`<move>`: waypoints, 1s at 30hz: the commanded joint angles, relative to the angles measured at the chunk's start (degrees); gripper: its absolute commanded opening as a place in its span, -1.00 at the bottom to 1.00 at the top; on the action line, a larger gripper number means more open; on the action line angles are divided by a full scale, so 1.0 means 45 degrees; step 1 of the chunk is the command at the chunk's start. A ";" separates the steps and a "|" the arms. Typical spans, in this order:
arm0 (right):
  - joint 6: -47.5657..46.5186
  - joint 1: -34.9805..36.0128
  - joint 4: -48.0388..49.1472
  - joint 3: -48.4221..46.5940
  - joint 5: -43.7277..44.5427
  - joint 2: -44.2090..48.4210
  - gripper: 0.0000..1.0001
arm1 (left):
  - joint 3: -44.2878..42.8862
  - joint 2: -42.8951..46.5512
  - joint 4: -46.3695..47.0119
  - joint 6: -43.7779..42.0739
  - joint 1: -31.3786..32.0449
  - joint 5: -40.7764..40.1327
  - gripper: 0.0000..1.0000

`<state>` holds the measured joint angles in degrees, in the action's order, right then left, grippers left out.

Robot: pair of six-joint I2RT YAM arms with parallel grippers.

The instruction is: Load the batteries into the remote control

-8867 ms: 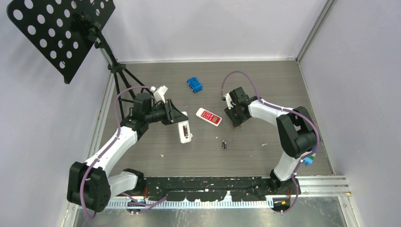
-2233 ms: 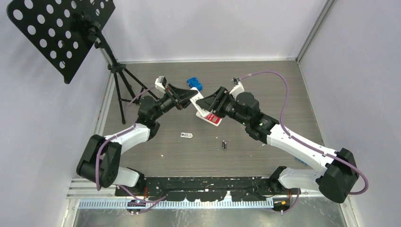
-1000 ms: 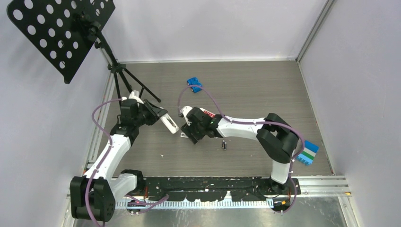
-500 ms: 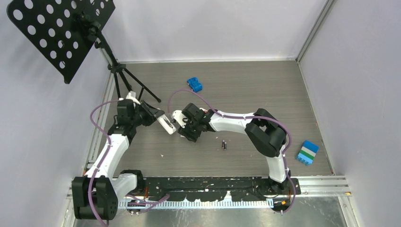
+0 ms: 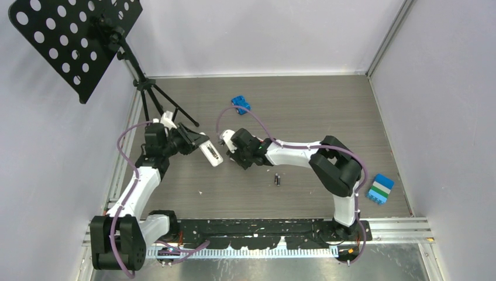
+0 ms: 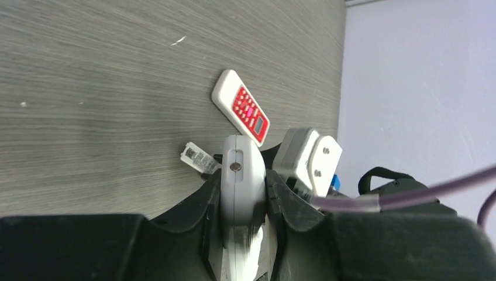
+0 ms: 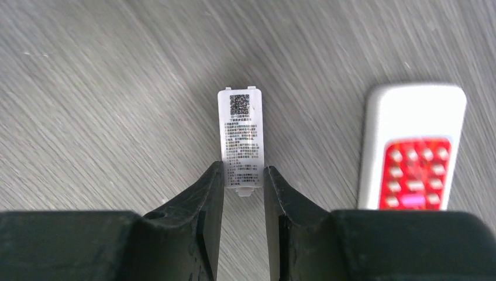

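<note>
My left gripper [image 5: 197, 146] is shut on a white remote control [image 5: 212, 154], held edge-up above the table; in the left wrist view the remote [image 6: 240, 161] fills the gap of the left gripper [image 6: 243, 186]. A small white battery cover [image 7: 241, 137] with a printed label is held in my right gripper just above the table. My right gripper [image 7: 243, 175] is low over it, jaws pressed against both long edges of its near end. The right gripper [image 5: 238, 159] hides the cover from above. Two batteries [image 5: 277, 178] lie side by side to its right. A red-and-white remote [image 7: 412, 152] lies beside the cover.
A blue toy [image 5: 240, 105] sits at the back middle. A blue, green and white block [image 5: 380, 188] lies at the right, near the right arm's base. A black music stand [image 5: 76, 41] rises at the back left. Grey walls enclose the table.
The right gripper's jaws have narrowed onto the battery cover and its wrist has shifted slightly right. The left gripper still holds the white remote in nearly the same place.
</note>
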<state>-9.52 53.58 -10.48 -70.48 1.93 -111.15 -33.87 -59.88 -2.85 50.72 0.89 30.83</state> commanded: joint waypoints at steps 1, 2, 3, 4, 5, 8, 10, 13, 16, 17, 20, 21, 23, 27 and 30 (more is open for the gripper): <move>0.1922 -0.0434 0.1084 0.0740 0.1271 0.1978 -0.54 | 0.0560 -0.0023 0.3276 0.0821 0.0020 0.1385 -1.00; 0.2225 -0.0485 0.1138 0.0960 0.1345 0.2349 -0.54 | 0.0674 -0.0089 0.3782 0.0953 0.0058 0.1513 -1.00; 0.2566 -0.0531 0.1208 0.1229 0.1420 0.2788 -0.54 | 0.0720 -0.0168 0.4233 0.1046 0.0177 0.1621 -1.00; 0.2809 -0.0553 0.1247 0.1467 0.1440 0.3226 -0.54 | 0.0760 -0.0251 0.4612 0.1096 0.0299 0.1733 -1.00; 0.3044 -0.0559 0.1271 0.1688 0.1437 0.3672 -0.54 | 0.0770 -0.0334 0.5037 0.1125 0.0424 0.1827 -1.00; 0.3927 -0.0549 0.1251 0.2217 0.1452 0.5258 -0.53 | 0.0856 -0.0527 0.6452 0.1189 0.1038 0.1829 -1.00; 0.4541 -0.0562 0.0942 0.2324 0.1528 0.6152 -0.52 | 0.0885 -0.0586 0.7116 0.1161 0.1469 0.1601 -1.00; 0.5191 -0.0559 0.0246 0.2302 0.1264 0.7291 -0.52 | 0.0916 -0.0708 0.8018 0.1078 0.2013 0.1335 -1.00; 0.5813 -0.0531 -0.0097 0.2202 0.0399 0.8069 -0.50 | 0.0908 -0.0927 0.8705 0.1092 0.2519 0.0999 -1.00; 0.6039 -0.0507 -0.0194 0.2136 0.0167 0.8235 -0.50 | 0.0888 -0.1005 0.8820 0.1102 0.2652 0.0866 -1.00; 0.6524 -0.0242 -0.0779 0.1637 0.0062 0.8331 -0.50 | 0.0828 -0.1170 0.9100 0.1311 0.3007 0.0348 -1.00; 0.6619 -0.0115 -0.1155 0.1333 0.0125 0.8206 -0.50 | 0.0832 -0.1196 0.9108 0.1381 0.3114 0.0128 -1.00; 0.6802 0.0176 -0.1905 0.0716 0.0579 0.7841 -0.50 | 0.0864 -0.1257 0.9110 0.1754 0.3242 -0.0198 -1.00; 0.6918 0.0556 -0.2692 -0.0007 0.1181 0.7177 -0.50 | 0.0883 -0.1361 0.9098 0.2301 0.3336 -0.0363 -1.00; 0.6788 0.0682 -0.2613 -0.0077 0.1471 0.6927 -0.50 | 0.0886 -0.1362 0.9108 0.2534 0.3377 -0.0266 -1.00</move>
<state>20.10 55.90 -20.32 -68.16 5.65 -78.81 -29.74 -66.08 33.65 59.72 15.70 30.81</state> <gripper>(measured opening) 0.330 0.268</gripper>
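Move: Up and to the left of the right hand, which already pinches the battery cover just above the table, is the open battery bay of the white remote: about 5 cm left, 1 cm back and 12 cm higher. The red remote lies some 8 cm to this hand's right and 5 cm farther out, the loose batteries about 14 cm right and 5 cm back. From the left hand, which holds the white remote, the cover is about 7 cm right, 2 cm back and 14 cm below. Lifting the pinched battery cover about 20 cm off the table, the right hand first swings right, then rises and finally eases back some 5 cm, rolling its left side up and turning clockwise, to bring the cover to the white remote's open bay. The left hand keeps its grip on the white remote and carries it some 9 cm right and 6 cm up, its fingers tipping upward. ##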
